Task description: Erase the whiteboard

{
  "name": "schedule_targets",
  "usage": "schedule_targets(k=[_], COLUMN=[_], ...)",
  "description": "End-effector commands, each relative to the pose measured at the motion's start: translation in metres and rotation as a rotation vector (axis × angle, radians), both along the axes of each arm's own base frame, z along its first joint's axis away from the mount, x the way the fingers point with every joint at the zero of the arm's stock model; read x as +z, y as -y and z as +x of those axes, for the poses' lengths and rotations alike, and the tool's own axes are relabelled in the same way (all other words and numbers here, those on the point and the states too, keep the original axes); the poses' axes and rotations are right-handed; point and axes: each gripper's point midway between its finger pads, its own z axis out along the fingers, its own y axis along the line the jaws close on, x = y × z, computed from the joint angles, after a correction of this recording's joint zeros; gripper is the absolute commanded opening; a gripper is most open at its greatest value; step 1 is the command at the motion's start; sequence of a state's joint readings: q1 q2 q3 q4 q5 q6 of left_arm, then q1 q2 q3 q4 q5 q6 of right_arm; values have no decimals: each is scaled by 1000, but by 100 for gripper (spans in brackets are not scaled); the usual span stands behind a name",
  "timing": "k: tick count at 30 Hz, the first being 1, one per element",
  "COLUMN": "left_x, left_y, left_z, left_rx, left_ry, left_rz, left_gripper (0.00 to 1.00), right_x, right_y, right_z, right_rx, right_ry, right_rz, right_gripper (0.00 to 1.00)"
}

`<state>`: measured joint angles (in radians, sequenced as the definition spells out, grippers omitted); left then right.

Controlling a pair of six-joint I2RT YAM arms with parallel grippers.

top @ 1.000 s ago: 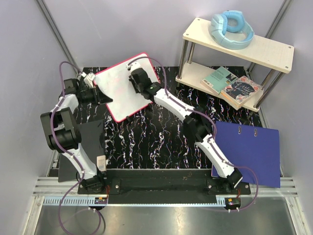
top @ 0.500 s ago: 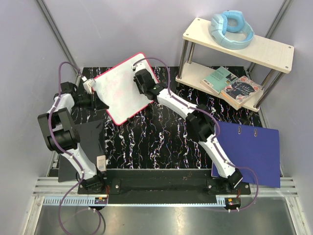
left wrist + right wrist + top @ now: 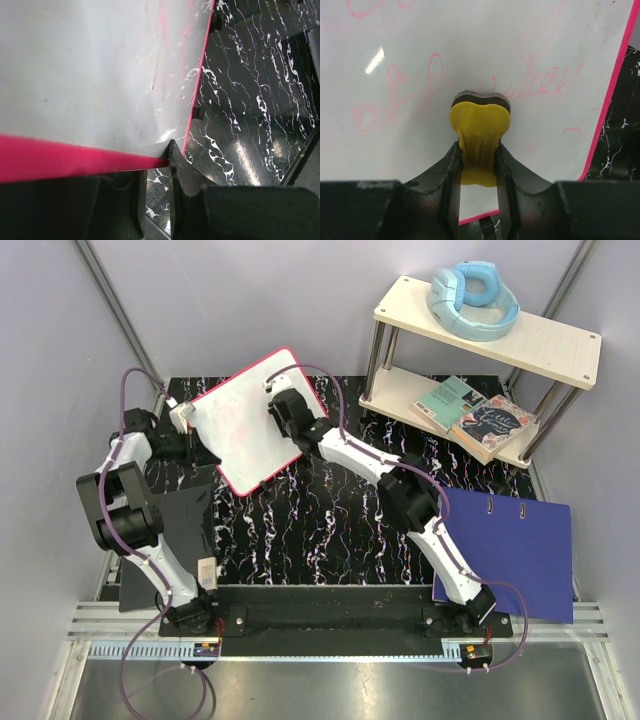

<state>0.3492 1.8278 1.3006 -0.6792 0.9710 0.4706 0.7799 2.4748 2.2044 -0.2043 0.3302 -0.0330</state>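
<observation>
The whiteboard point(image 3: 240, 430) is white with a pink rim and stands tilted at the back left of the table. My left gripper point(image 3: 188, 437) is shut on its left edge; in the left wrist view the pink rim point(image 3: 75, 165) sits between the jaws of that gripper point(image 3: 156, 164). My right gripper point(image 3: 284, 405) is shut on a yellow eraser point(image 3: 480, 122), whose dark pad is pressed against the board face point(image 3: 470, 45). Faint pink writing point(image 3: 540, 82) shows around the eraser.
A two-tier shelf point(image 3: 545, 345) at the back right carries blue headphones point(image 3: 473, 298) and books point(image 3: 478, 415). A blue folder point(image 3: 515, 550) lies at the right front. A black flat panel point(image 3: 165, 540) lies at the left, under the left arm.
The left gripper shifted slightly left, taking the board's edge with it. The right gripper slid the eraser a little right across the board, then back left.
</observation>
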Motion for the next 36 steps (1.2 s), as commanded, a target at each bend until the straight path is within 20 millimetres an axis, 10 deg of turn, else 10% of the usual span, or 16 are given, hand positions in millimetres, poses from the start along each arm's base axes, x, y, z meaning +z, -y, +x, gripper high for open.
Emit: schedule_targets(k=[1,9,18,23,36], left_x=[-32,-16,8,18,41], left_y=[-42,-48,-50,-53,-44], left_z=[5,17,37,49,70], left_rx=[36,118,197,232,201], left_ry=[14,35,90,92,117], left_rz=[233,105,-18,-71,-265], left_gripper=[0,26,32,55,59], right_x=[10,-10,-38,-55,-73], right_y=[-30,-20,-16,-14,-5], right_z=[-33,-52,-58,-59,-67], right_rx=[85,67,53,41,20], right_ry=[4,-19,-71,-103,-164], right_rz=[46,120,97,87,45], right_gripper=[0,0,0,0,0])
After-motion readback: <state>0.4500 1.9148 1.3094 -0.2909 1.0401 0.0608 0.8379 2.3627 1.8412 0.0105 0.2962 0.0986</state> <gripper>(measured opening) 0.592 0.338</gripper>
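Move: The right hand grips the eraser against the slanted whiteboard. From that hand the board's lower edge is about 8 cm back, 1 cm right and 6 cm down; its lower-right corner lies some 11 cm right, level ahead and 5 cm down. The left hand holds the board's left edge, with the upper-left corner roughly 13 cm ahead, 5 cm left and 5 cm higher, the lower-left corner about 8 cm back, 6 cm right and 8 cm lower. Back and down the slanted board, the right hand quickly drags the gripped eraser about 7 cm towards the lower edge, then stays there, its grip kept. Meanwhile the left hand goes left, opens its fingers from their pinch and carries on forward and left towards the upper-left corner, some 7 cm in all, turning about 15 degrees counter-clockwise, the board's edge between its open fingers. ##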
